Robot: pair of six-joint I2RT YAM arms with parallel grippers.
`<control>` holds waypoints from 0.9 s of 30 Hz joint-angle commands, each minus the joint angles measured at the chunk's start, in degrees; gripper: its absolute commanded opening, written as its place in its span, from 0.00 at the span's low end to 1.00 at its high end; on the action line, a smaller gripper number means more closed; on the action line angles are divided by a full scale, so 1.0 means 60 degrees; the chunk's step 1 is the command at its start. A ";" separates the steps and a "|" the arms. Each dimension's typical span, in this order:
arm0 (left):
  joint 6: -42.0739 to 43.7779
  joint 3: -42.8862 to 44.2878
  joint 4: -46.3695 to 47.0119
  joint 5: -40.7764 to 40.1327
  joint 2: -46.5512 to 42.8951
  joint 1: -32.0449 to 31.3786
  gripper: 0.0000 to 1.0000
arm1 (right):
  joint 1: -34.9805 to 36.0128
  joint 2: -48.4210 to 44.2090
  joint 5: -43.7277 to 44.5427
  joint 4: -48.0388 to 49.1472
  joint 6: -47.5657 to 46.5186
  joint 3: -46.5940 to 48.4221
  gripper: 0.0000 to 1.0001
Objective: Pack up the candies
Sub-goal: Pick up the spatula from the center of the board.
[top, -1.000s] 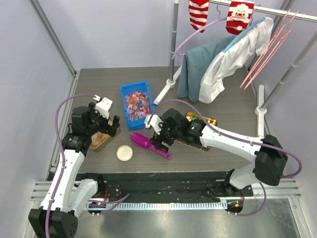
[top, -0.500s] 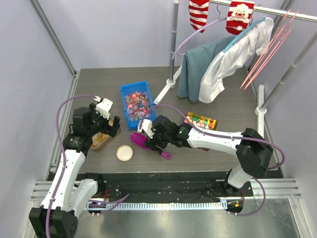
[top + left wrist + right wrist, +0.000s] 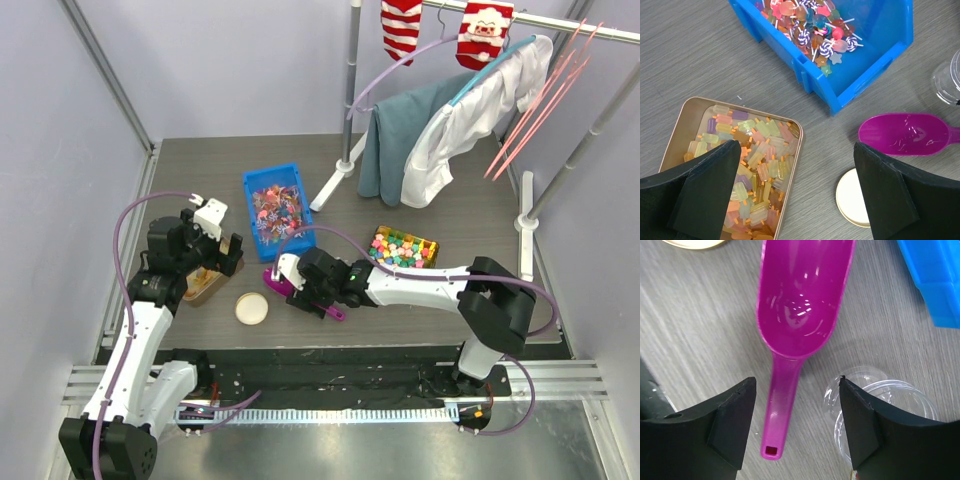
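Observation:
The candies (image 3: 276,208) fill a blue bin (image 3: 249,212) at mid-table; the left wrist view shows these candies (image 3: 812,27) inside the bin's blue wall (image 3: 865,70). A purple scoop (image 3: 277,281) lies empty in front of the bin. My right gripper (image 3: 308,287) hovers over its handle. In the right wrist view the scoop (image 3: 800,300) points away and its handle lies between the fingers of my right gripper (image 3: 795,400), which is open and touches nothing. My left gripper (image 3: 215,262) is wide open and empty above a gold tin; the left wrist view shows my left gripper (image 3: 795,170) over the tin's edge.
The gold tin (image 3: 801,150) holds pastel popsicle-shaped sweets. A round cream lid (image 3: 251,308) lies beside it. A clear plastic cup (image 3: 890,400) sits just right of the scoop handle. A tray of colourful sweets (image 3: 403,248) lies to the right. A clothes rack (image 3: 440,130) stands behind.
My right arm has moved down towards the scoop's handle, and its fingers have narrowed a little. The left arm has stayed still.

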 commanded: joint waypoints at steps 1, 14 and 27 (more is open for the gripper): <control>-0.0055 0.0005 0.0395 0.0062 0.0014 0.0009 1.00 | 0.0042 0.0078 0.0525 0.0652 -0.0073 -0.0143 0.72; 0.0003 -0.0068 0.0468 0.0135 0.0146 0.0009 1.00 | 0.0569 0.0591 0.0862 0.0930 -0.0219 -0.0056 0.58; -0.0011 -0.0039 0.0409 0.0325 0.0190 0.0009 1.00 | 0.0613 0.0826 0.1067 0.0930 -0.0292 0.0061 0.28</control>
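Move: The spatula lies right under the right hand, its middle about 3 cm left, 1 cm ahead and 2 cm down, with the handle running back to the right just below the open fingers. The clear cup stands about 5 cm ahead and 4 cm right, the white lid some 14 cm left and 2 cm back, the blue box about 18 cm ahead and 8 cm left. From the left hand, the spatula is roughly 15 cm right, 6 cm back and 15 cm below. The right fingers, one on each side, pinch the spatula's handle just behind the bowl. To get there the hand sinks about 2 cm and slips about 1 cm left, easing slightly back late in the descent; it closes from wide to about a third open with the wrist nearly unchanged, then holds low. ##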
